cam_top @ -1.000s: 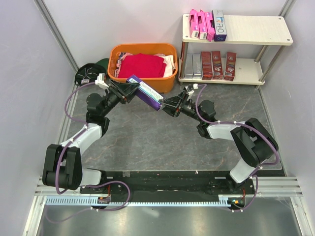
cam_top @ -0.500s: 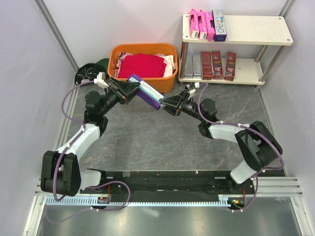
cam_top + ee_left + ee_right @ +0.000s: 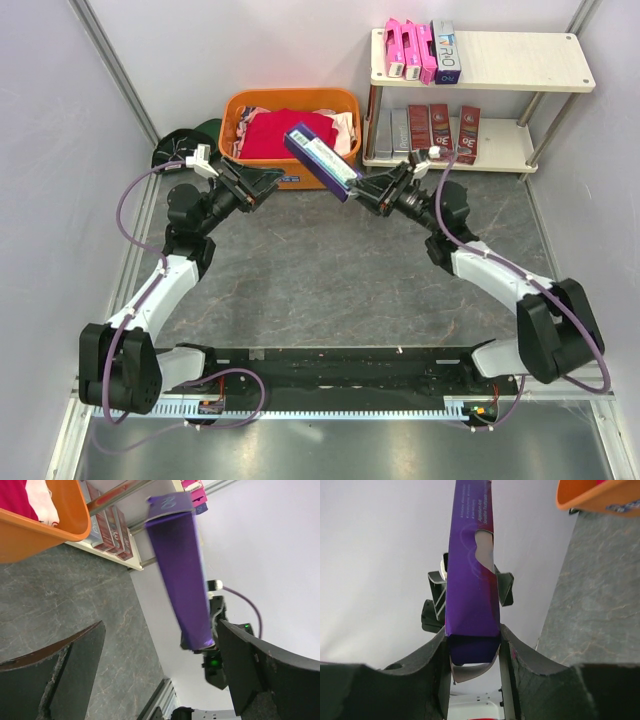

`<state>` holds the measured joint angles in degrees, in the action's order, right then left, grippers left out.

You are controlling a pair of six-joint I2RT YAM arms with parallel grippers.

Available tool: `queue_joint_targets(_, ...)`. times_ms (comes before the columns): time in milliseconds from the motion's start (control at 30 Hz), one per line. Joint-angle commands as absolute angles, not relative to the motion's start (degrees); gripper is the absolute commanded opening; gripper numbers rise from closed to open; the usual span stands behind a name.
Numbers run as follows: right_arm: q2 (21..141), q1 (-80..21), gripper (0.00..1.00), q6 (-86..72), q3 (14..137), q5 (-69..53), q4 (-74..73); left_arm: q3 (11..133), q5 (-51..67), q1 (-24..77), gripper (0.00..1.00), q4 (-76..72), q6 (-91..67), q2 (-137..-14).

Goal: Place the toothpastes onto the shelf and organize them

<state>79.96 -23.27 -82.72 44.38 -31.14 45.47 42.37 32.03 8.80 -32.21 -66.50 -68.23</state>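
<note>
A dark purple toothpaste box (image 3: 322, 162) hangs in the air in front of the orange basket, tilted, with my right gripper (image 3: 362, 190) shut on its lower end. The right wrist view shows that box (image 3: 472, 580) pinched between both fingers (image 3: 432, 680). My left gripper (image 3: 268, 180) stands open just left of the box, apart from it; in its wrist view the box (image 3: 182, 580) floats beyond the spread fingers (image 3: 55, 680). The shelf (image 3: 520, 60) at the back right carries pink boxes (image 3: 410, 50) and a purple one (image 3: 446, 52) on top, with silver-grey (image 3: 392, 133) and dark red boxes (image 3: 440, 133) below.
The orange basket (image 3: 232, 112) with a red cloth (image 3: 290, 130) stands left of the shelf. A dark bundle (image 3: 185, 145) lies beside the basket at the left wall. The shelf's metal posts (image 3: 372, 120) stand close to the basket's right end.
My left gripper has opened and let go of the purple box. The right arm has carried the box up and right, toward the shelf; the left gripper has stayed back.
</note>
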Motion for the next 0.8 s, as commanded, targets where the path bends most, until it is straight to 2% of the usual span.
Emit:
queue_joint_targets(0,73.9,-20.7,0.23,-73.9,51.8,-29.9,35.9,44.5,31.9,8.8,1.00,-30.9,-62.6,-66.9)
queue_joint_targets(367,71.4,-6.9,0.24,-68.6,63.4,-32.5,25.5,45.2,32.9,8.8,1.00,-28.9,-61.3,-68.2)
queue_joint_targets(767,78.0,9.4,0.24,-69.1,77.8,-29.2,20.1,45.2,33.7,8.8,1.00,-28.0,-60.3,-69.3)
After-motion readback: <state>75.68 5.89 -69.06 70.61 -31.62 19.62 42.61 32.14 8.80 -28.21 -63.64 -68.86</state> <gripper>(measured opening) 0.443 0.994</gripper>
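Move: The free slot on the top shelf, just right of the standing purple toothpaste, is about 21 cm ahead of the right hand, 21 cm to its right and 7 cm above it. That purple toothpaste stands some 5 cm left of the slot, with the row of pink toothpastes about 12 cm left of it. The orange bin is roughly 18 cm ahead, 16 cm left and 12 cm below. From the left hand, the slot is about 19 cm ahead, 41 cm right and 7 cm up. Keep the right fingers shut on the near end of the purple toothpaste and swing it away from the open left gripper towards the top shelf: about 20 cm right, rising some 13 cm and reaching 9 cm forward. Turn the wrist about 30 degrees clockwise as you go, so the box comes round to point more forward, and tip its far end up a little. ##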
